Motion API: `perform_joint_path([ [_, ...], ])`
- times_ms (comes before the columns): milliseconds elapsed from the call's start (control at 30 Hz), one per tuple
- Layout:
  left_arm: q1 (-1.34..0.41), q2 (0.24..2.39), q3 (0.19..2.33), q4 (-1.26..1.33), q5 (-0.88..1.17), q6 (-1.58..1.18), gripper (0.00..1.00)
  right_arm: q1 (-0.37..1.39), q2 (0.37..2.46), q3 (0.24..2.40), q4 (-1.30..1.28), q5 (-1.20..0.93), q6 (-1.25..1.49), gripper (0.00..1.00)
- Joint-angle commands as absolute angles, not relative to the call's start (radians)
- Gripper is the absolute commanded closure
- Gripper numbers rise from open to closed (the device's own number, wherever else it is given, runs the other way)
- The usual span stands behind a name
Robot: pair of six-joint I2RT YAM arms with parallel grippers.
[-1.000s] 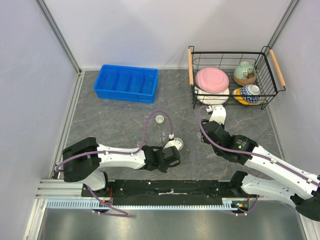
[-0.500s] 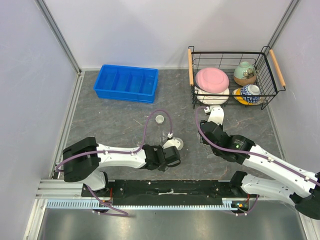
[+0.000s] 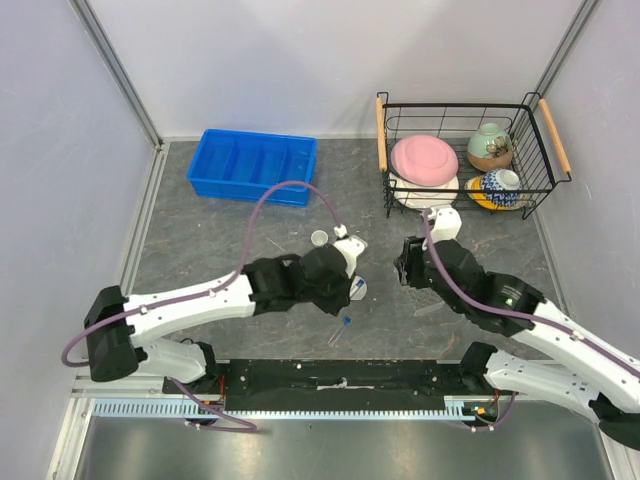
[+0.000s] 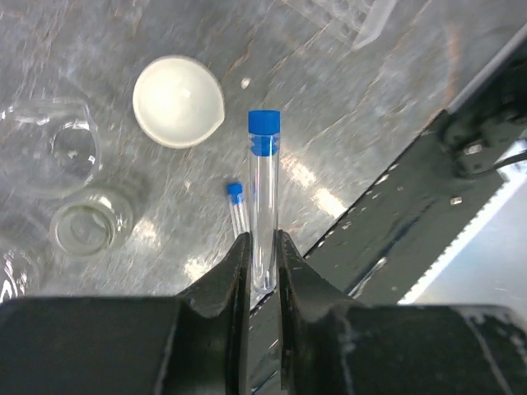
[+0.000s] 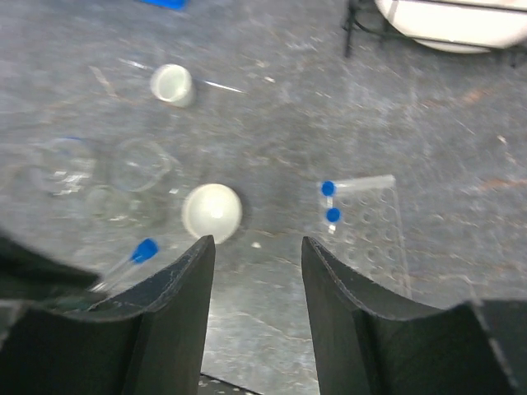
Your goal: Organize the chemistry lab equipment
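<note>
My left gripper is shut on a clear blue-capped tube, held above the table. Below it lie a white round dish, a second blue-capped tube and clear glass beakers. From above, the left gripper hangs over the dish, with the loose tube just nearer. My right gripper is open with nothing in it, above bare table between the dish and the clear rack. The rack holds two capped tubes. A smaller white dish sits farther back.
A blue divided bin stands at the back left. A wire basket at the back right holds a pink plate and patterned bowls. The black rail runs along the near edge.
My left arm has lifted away from the near edge toward the middle, carrying the tube it closed on. The right arm has risen slightly.
</note>
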State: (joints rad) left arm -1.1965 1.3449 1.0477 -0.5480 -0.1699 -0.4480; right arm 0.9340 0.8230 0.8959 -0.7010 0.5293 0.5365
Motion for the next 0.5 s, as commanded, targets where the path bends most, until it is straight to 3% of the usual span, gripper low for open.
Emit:
perform_joint_path([
  [0,-1.068,1.261,1.020,-0.396,0.177,-0.356,0.98,0.939,0.764,0.983,-0.652,0.356,0.505,0.46],
  [233,-0.914,1.189,0.919,-0.195,0.613,-0.393,0.98,0.940,0.726,1.071,-0.601,0.087,0.532,0.45],
  [467,-0.877,1.144,0.867,-0.014,0.894,-0.459,0.98,0.939,0.758,1.088,-0.555,-0.115,0.561,0.45],
])
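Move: The blue-capped test tube pinched in the left fingers has its middle about 3 cm ahead and 2 cm right of the left hand. From that hand the open right gripper is some 13 cm right, 6 cm ahead and 7 cm higher. From the right hand the tube lies roughly 11 cm left, 3 cm back and 8 cm down; the white dish some 10 cm left, 5 back, 20 below; the rack about 5 cm right, 5 back, 19 below. Keeping its pinch on the lower end of the test tube, the left hand rises about 6 cm and swings its fingers to point more level and to the right. The right hand climbs some 10 cm while drawing left and back, turning about 30 degrees so that its half-open fingers face the left gripper and the tube; they don't close. ##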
